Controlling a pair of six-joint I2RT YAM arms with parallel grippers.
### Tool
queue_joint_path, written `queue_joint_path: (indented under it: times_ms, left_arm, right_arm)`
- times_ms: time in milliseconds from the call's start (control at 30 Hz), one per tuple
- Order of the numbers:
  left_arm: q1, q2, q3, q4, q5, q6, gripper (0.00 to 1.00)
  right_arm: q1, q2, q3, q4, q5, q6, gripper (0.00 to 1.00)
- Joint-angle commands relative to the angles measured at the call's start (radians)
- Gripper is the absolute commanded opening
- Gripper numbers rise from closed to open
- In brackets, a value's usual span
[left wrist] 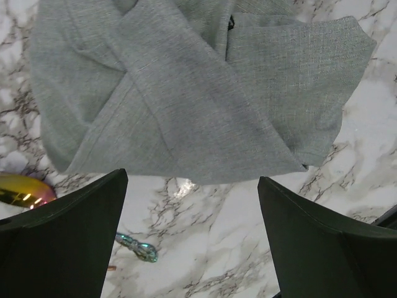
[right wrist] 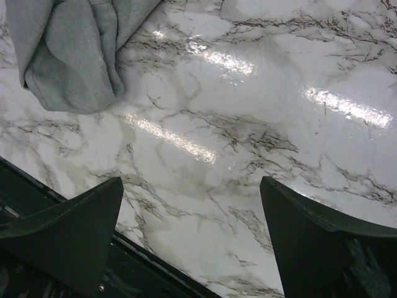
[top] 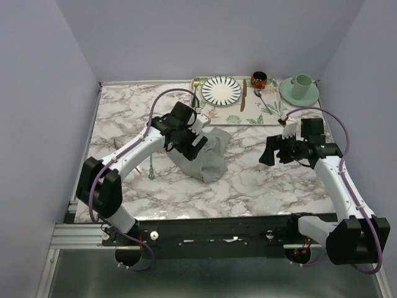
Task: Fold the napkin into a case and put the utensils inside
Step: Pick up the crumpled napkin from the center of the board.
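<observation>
The grey napkin (top: 209,156) lies loosely bunched on the marble, with overlapping folds in the left wrist view (left wrist: 198,93). My left gripper (top: 186,141) hovers over its left part, open and empty (left wrist: 192,180), its jaws straddling the cloth's edge. The spoon (top: 151,165) lies left of the napkin; its gold bowl (left wrist: 22,189) and pale-green handle end (left wrist: 138,248) show beside my left finger (left wrist: 68,242). A small copper-pink tip (left wrist: 110,267) peeks out by that finger. My right gripper (top: 270,152) is open over bare marble (right wrist: 191,186), to the right of the napkin (right wrist: 68,49).
At the back, a leaf-patterned tray (top: 263,115) carries a striped plate (top: 221,90), a gold fork (top: 196,90), a brown-handled knife (top: 244,95) and another spoon (top: 263,99). A dark mug (top: 258,79) and a green cup (top: 302,86) on a saucer stand at the back right.
</observation>
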Motion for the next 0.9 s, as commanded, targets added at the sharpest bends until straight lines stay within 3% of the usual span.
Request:
queue_joint_path:
  times_ms: [0, 167, 467, 533, 633, 667, 733, 767, 867]
  left_arm:
    - [-0.04, 0.121, 0.053, 0.054, 0.077, -0.011, 0.99]
    - [-0.048, 0.259, 0.12, 0.094, 0.154, -0.069, 0.95]
    - [-0.048, 0.422, 0.229, 0.112, 0.16, -0.12, 0.95]
    - [-0.046, 0.427, 0.237, 0.114, 0.177, -0.12, 0.89]
    - [-0.048, 0.405, 0.229, 0.111, 0.218, -0.12, 0.71]
    - [-0.046, 0.381, 0.222, 0.112, 0.227, -0.118, 0.57]
    - [-0.046, 0.35, 0.199, 0.118, 0.244, -0.118, 0.4]
    - [-0.046, 0.32, 0.193, 0.12, 0.249, -0.115, 0.23]
    - [-0.046, 0.263, 0.173, 0.103, 0.27, -0.099, 0.0]
  right_arm:
    - [0.0, -0.005, -0.014, 0.013, 0.043, 0.0, 1.0]
    - [0.002, 0.013, -0.006, 0.004, 0.044, -0.003, 1.0]
    - [0.0, 0.042, 0.009, -0.013, 0.002, -0.017, 1.0]
    - [0.002, 0.052, 0.011, -0.013, -0.041, -0.029, 1.0]
    - [0.011, 0.061, 0.0, 0.014, -0.147, -0.023, 1.0]
    - [0.017, 0.076, -0.006, 0.043, -0.195, -0.017, 1.0]
    - [0.055, 0.101, -0.008, 0.076, -0.226, 0.007, 1.0]
    - [0.072, 0.13, -0.006, 0.108, -0.252, 0.017, 1.0]
    - [0.158, 0.193, 0.004, 0.181, -0.269, 0.05, 1.0]
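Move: The crumpled napkin's middle lies about 7 cm to the left gripper's right, 1 cm ahead and some 9 cm below it. The teal-handled utensil lies on the board roughly 12 cm to that gripper's left and 3 cm back; the striped plate is about 25 cm ahead and 14 cm to the right. From the right gripper, the napkin is some 28 cm to the left, 5 cm ahead and 9 cm below. Bring the open left gripper right and down, about 8 cm each way and slightly forward, onto the napkin's folds, tipping the wrist some 15 degrees. Shut the fingertips there, pinching a fold of the top layer, and ease up about 1 cm as they close. Late on, swing the open right gripper some 4 cm left, towards the napkin. ##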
